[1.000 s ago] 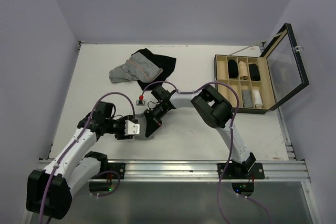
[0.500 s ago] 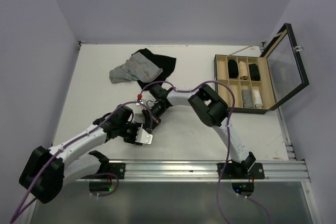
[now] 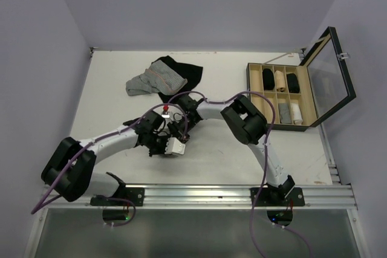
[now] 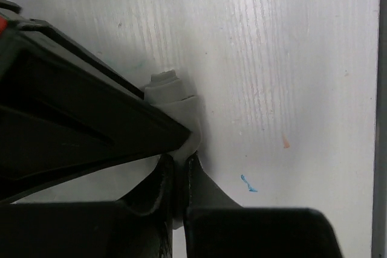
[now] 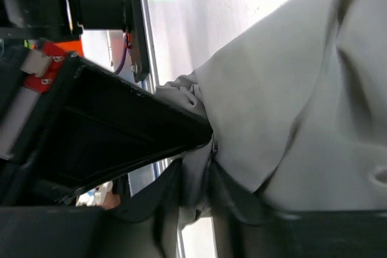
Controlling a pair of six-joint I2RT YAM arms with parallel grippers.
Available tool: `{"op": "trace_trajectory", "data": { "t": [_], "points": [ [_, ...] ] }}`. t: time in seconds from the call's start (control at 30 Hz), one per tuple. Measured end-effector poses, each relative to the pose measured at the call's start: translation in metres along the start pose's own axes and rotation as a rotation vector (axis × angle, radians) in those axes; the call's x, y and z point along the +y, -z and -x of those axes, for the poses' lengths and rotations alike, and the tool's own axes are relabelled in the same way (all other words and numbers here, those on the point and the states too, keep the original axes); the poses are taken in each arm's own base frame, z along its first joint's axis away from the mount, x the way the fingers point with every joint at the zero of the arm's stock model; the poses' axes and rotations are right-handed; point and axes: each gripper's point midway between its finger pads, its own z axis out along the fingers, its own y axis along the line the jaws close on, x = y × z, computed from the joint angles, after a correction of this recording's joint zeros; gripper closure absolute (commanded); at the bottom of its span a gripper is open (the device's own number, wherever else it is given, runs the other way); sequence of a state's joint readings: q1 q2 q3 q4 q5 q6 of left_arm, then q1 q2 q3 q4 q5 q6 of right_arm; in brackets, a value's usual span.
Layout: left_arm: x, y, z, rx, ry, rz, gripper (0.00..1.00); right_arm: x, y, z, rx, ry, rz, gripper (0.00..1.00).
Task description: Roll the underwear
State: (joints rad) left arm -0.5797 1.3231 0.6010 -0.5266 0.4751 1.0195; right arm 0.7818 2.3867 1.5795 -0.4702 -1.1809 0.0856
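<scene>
The underwear (image 5: 290,89) is plain grey cloth; it fills the right of the right wrist view. My right gripper (image 5: 198,188) has a fold of it between its fingers, and both fingers touch the cloth. In the left wrist view a small grey bunch of the underwear (image 4: 175,98) sits on the white table, and my left gripper (image 4: 179,176) is shut on its thin edge. The two grippers meet tip to tip: the right finger (image 4: 72,119) crosses the left wrist view. From above, the left gripper (image 3: 171,143) and right gripper (image 3: 179,130) cover the cloth.
A grey pinstriped garment (image 3: 150,81) lies on a black garment (image 3: 186,74) at the back of the table. An open wooden box (image 3: 281,96) with rolled items in its compartments stands at the right, its lid (image 3: 331,70) raised. The metal rail (image 3: 199,194) runs along the near edge.
My left arm has moved a little closer to the right gripper, and its jaws have closed on the cloth. The right gripper has stayed roughly in place.
</scene>
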Motion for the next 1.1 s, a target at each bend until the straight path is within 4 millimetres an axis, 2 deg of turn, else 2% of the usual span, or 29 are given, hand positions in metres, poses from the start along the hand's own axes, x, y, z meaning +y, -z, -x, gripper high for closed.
{"op": "trace_trajectory", "data": {
  "t": [0.07, 0.17, 0.27, 0.4, 0.47, 0.57, 0.67, 0.7, 0.73, 0.8, 0.87, 0.97, 1.1],
  "points": [
    [0.002, -0.003, 0.003, -0.010, 0.011, -0.043, 1.00, -0.001, 0.012, 0.002, -0.022, -0.006, -0.023, 0.59],
    [0.002, -0.003, 0.004, -0.032, 0.045, -0.093, 1.00, -0.008, 0.043, 0.015, -0.087, 0.008, -0.115, 0.54],
    [0.003, -0.003, 0.003, -0.056, 0.083, -0.131, 1.00, -0.021, 0.081, 0.029, -0.169, 0.019, -0.212, 0.53],
    [0.005, -0.002, 0.004, -0.090, 0.154, -0.196, 1.00, -0.026, 0.132, 0.039, -0.273, 0.036, -0.299, 0.53],
    [0.008, -0.001, 0.003, -0.113, 0.208, -0.238, 1.00, -0.020, 0.153, 0.037, -0.321, 0.056, -0.344, 0.53],
    [0.011, 0.000, 0.001, -0.154, 0.323, -0.321, 1.00, -0.001, 0.174, 0.033, -0.373, 0.125, -0.408, 0.50],
    [0.015, 0.001, 0.000, -0.199, 0.464, -0.428, 0.99, 0.032, 0.190, 0.032, -0.423, 0.278, -0.482, 0.43],
    [0.016, 0.002, -0.001, -0.209, 0.508, -0.465, 0.99, 0.041, 0.193, 0.032, -0.433, 0.321, -0.499, 0.42],
    [0.017, 0.002, -0.001, -0.215, 0.552, -0.504, 0.99, 0.052, 0.196, 0.032, -0.444, 0.386, -0.523, 0.35],
    [0.018, 0.003, -0.001, -0.227, 0.622, -0.571, 0.98, 0.071, 0.198, 0.031, -0.452, 0.508, -0.572, 0.32],
    [0.019, 0.003, -0.001, -0.233, 0.674, -0.626, 0.98, 0.086, 0.191, 0.029, -0.425, 0.620, -0.612, 0.29],
    [0.020, 0.004, -0.002, -0.230, 0.706, -0.670, 0.97, 0.097, 0.161, 0.028, -0.332, 0.780, -0.646, 0.29],
    [0.021, 0.004, -0.002, -0.222, 0.734, -0.714, 0.97, 0.092, 0.101, 0.018, -0.144, 0.950, -0.670, 0.31]
  ]
}}
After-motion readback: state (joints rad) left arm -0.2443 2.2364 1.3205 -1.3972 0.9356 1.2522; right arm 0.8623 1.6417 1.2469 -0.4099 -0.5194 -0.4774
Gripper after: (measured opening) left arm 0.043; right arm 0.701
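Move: My left fingers are shut on the near edge of the grey underwear being rolled, whose middle lies about 4 cm ahead, 2 cm to the right and just below them. From my right hand, its fingers still around the same cloth, that middle is some 3 cm ahead and 3 cm left. Counted from my left hand, the grey heap lies about 31 cm ahead and 4 cm left, the black cloth 31 cm ahead and 8 cm right. I open my right hand and slip it off the underwear, forward and to the right about 12 cm, then climb to some 16 cm up before swinging back and left over the table towards the cloth, fingers tipping to point left and down. My left hand keeps its pinch on the rolled edge, easing forward about 2 cm as its wrist swings the fingertips almost 60 degrees round towards my base. ##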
